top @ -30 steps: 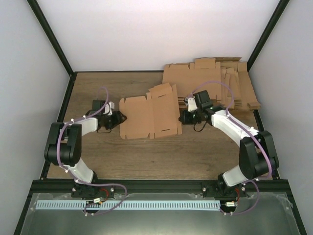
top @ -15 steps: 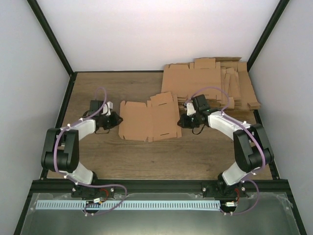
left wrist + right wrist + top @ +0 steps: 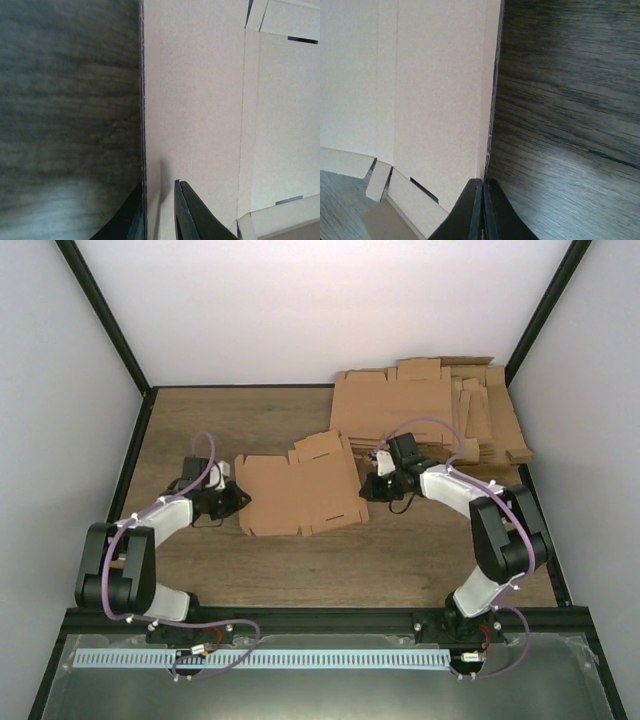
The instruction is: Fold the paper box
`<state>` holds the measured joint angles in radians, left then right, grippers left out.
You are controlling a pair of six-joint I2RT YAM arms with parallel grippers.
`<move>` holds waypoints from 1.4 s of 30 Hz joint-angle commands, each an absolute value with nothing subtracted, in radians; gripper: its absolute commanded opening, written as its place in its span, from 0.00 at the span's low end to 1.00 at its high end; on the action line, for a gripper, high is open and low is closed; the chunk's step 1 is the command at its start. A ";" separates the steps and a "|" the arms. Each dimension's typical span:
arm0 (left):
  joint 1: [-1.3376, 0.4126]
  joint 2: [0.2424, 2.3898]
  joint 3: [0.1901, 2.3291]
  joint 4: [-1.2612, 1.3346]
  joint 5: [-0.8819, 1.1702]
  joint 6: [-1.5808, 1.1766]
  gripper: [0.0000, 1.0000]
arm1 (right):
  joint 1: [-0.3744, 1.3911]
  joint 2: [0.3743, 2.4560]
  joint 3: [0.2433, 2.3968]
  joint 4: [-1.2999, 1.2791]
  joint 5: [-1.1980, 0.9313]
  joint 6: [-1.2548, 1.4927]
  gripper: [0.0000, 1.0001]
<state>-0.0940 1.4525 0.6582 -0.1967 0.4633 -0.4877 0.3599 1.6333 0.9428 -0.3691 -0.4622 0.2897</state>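
Observation:
The paper box is one flat brown creased sheet with flaps and slits, lying mid-table between my two grippers. My left gripper is at its left edge. In the left wrist view, one finger lies under that edge and the other on top of the paper box, but the left gripper is not shut on the edge. My right gripper is at the right edge. In the right wrist view, the edge of the paper box runs into the closed fingers of the right gripper.
A pile of overlapping flat cardboard blanks lies at the back right, just behind my right arm. The wooden table is bounded by a black frame and white walls.
The left jaws have partly closed around the sheet's left edge. The sheet has shifted left and slightly nearer, and both grippers have moved with it.

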 commanded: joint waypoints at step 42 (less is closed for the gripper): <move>-0.138 1.053 1.176 -0.568 0.315 -0.337 1.00 | 0.812 1.614 1.275 -0.649 0.597 -0.531 0.01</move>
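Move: The paper box lies as a flat blank between the hands: its middle is about 13 cm right of the left gripper and 3 cm ahead, and about 13 cm to the left of the right gripper and level with it, a centimetre or two below both. From the right gripper, the box's far flap is about 10 cm ahead and 10 cm left; the cardboard stack's middle is some 18 cm ahead and 14 cm right. Spread the left fingers wide off the box's left edge, backing about 2 cm, then raise that hand steeply by some 28 cm, tipping its fingers up. Keep the right pinch on the right edge, carry it up and left about 11 cm, then swing back right and sink a little while rolling the hand's left side down and turning it counter-clockwise. ##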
